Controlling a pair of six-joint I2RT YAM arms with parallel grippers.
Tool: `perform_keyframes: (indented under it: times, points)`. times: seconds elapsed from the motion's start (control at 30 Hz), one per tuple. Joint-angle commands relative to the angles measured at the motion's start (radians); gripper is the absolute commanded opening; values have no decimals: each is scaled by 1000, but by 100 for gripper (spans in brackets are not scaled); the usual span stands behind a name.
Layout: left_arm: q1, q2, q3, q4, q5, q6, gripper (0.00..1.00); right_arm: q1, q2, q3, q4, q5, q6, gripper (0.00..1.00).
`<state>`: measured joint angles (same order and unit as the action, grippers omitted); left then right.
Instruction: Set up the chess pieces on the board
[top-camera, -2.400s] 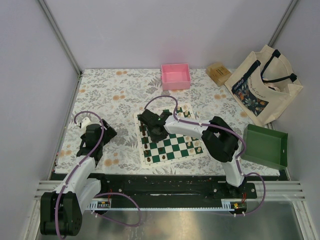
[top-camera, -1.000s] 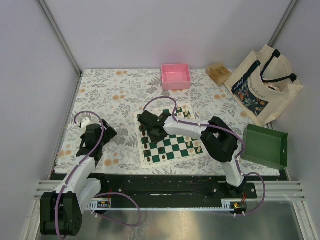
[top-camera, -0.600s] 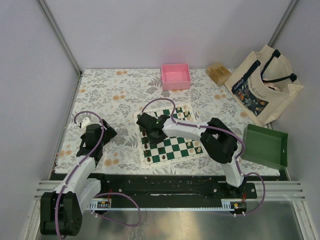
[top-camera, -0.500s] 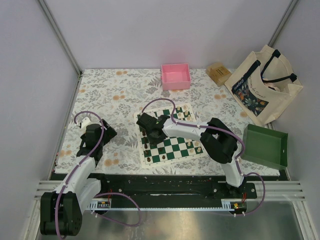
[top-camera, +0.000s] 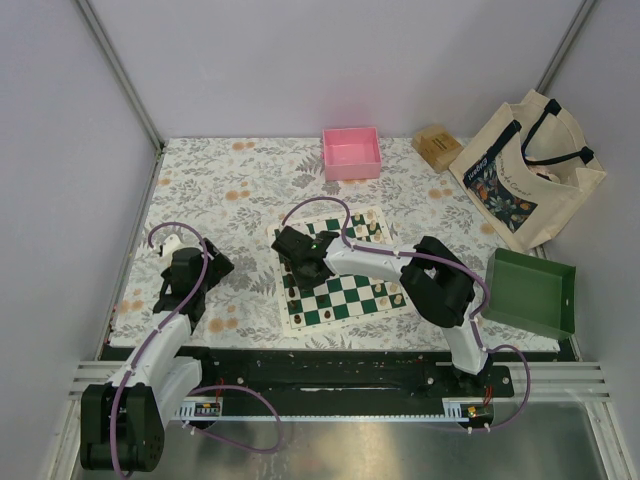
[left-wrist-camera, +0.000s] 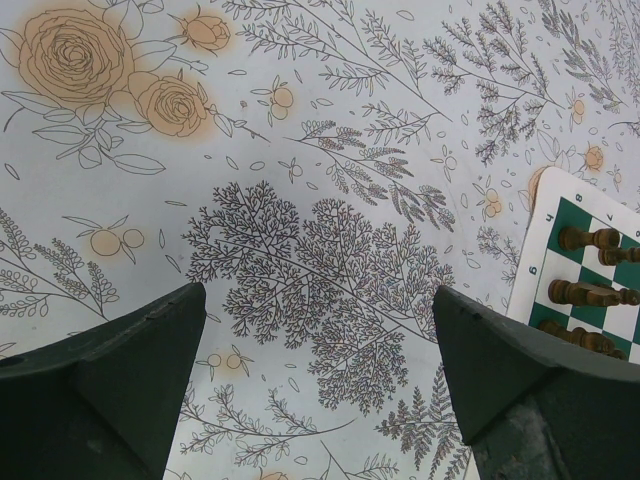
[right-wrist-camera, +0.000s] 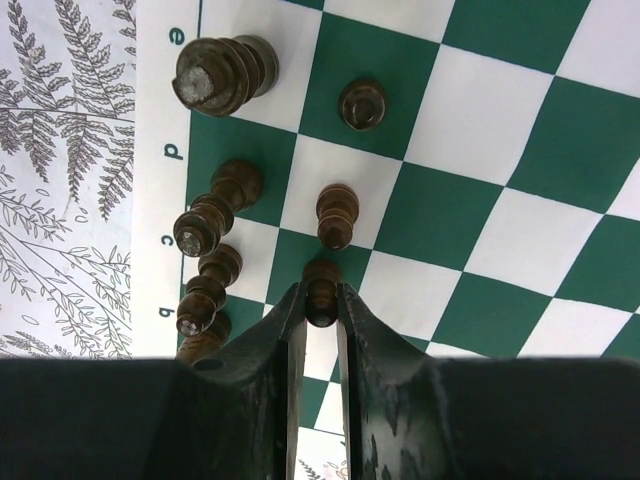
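The board (top-camera: 345, 292) of green and white checks lies mid-table on the floral cloth. My right gripper (right-wrist-camera: 320, 300) is shut on a dark pawn (right-wrist-camera: 321, 285) that stands low over a square near the board's left edge (right-wrist-camera: 480, 110). Several dark pieces stand close by: a big one (right-wrist-camera: 225, 72), two pawns (right-wrist-camera: 337, 215) and a row along the lettered border (right-wrist-camera: 212, 212). From above, the right gripper (top-camera: 303, 258) covers the board's left side. Light pieces (top-camera: 393, 293) stand at its right side. My left gripper (left-wrist-camera: 320, 330) hangs open over bare cloth, left of the board's corner (left-wrist-camera: 560, 215).
A pink tray (top-camera: 351, 153) sits at the back centre, and a small brown box (top-camera: 436, 147) is to its right. A tote bag (top-camera: 525, 170) leans at the back right. A green tray (top-camera: 530, 292) lies right of the board. The left arm (top-camera: 190, 270) rests near the table's left edge.
My right gripper has crept a little left and nearer along the board's left side, and has closed on the dark pawn. The left arm has stayed still.
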<state>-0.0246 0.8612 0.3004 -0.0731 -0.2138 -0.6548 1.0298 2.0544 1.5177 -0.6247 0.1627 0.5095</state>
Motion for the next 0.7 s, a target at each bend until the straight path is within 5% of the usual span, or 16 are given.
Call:
perform_keyframes:
  times: [0.0,0.33,0.67]
  points:
    - [0,-2,3,45,8,7,99,12,-40,1,17,-14,15,27]
    - [0,-2,2,45,10,7,99,12,-79,-7,8,-12,12,40]
    - [0,-4,2,45,10,7,99,10,-281,-146,25,57,-9,45]
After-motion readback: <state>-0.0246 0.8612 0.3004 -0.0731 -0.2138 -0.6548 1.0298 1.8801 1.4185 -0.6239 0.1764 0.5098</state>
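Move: The dark pawn is still between the right fingertips, set on its c7 square, its middle about 1 cm below the hand point. The d7 pawn stands some 3 cm ahead and barely left, the c8 bishop about 3 cm left and 1 cm back. A loose pawn on b6 waits roughly 4 cm right and 2 cm back. From the left hand, the c7 pawn lies about 24 cm right, 5 cm back and 4 cm lower. Staying almost in place at first, the right hand opens its fingers from about a quarter to nearly half wide and lets go of the dark pawn on c7. It then rises, gaining speed, straight off the pawn by about 4 cm while drifting some 2 cm to the right, fingers still pointing down and staying open. ##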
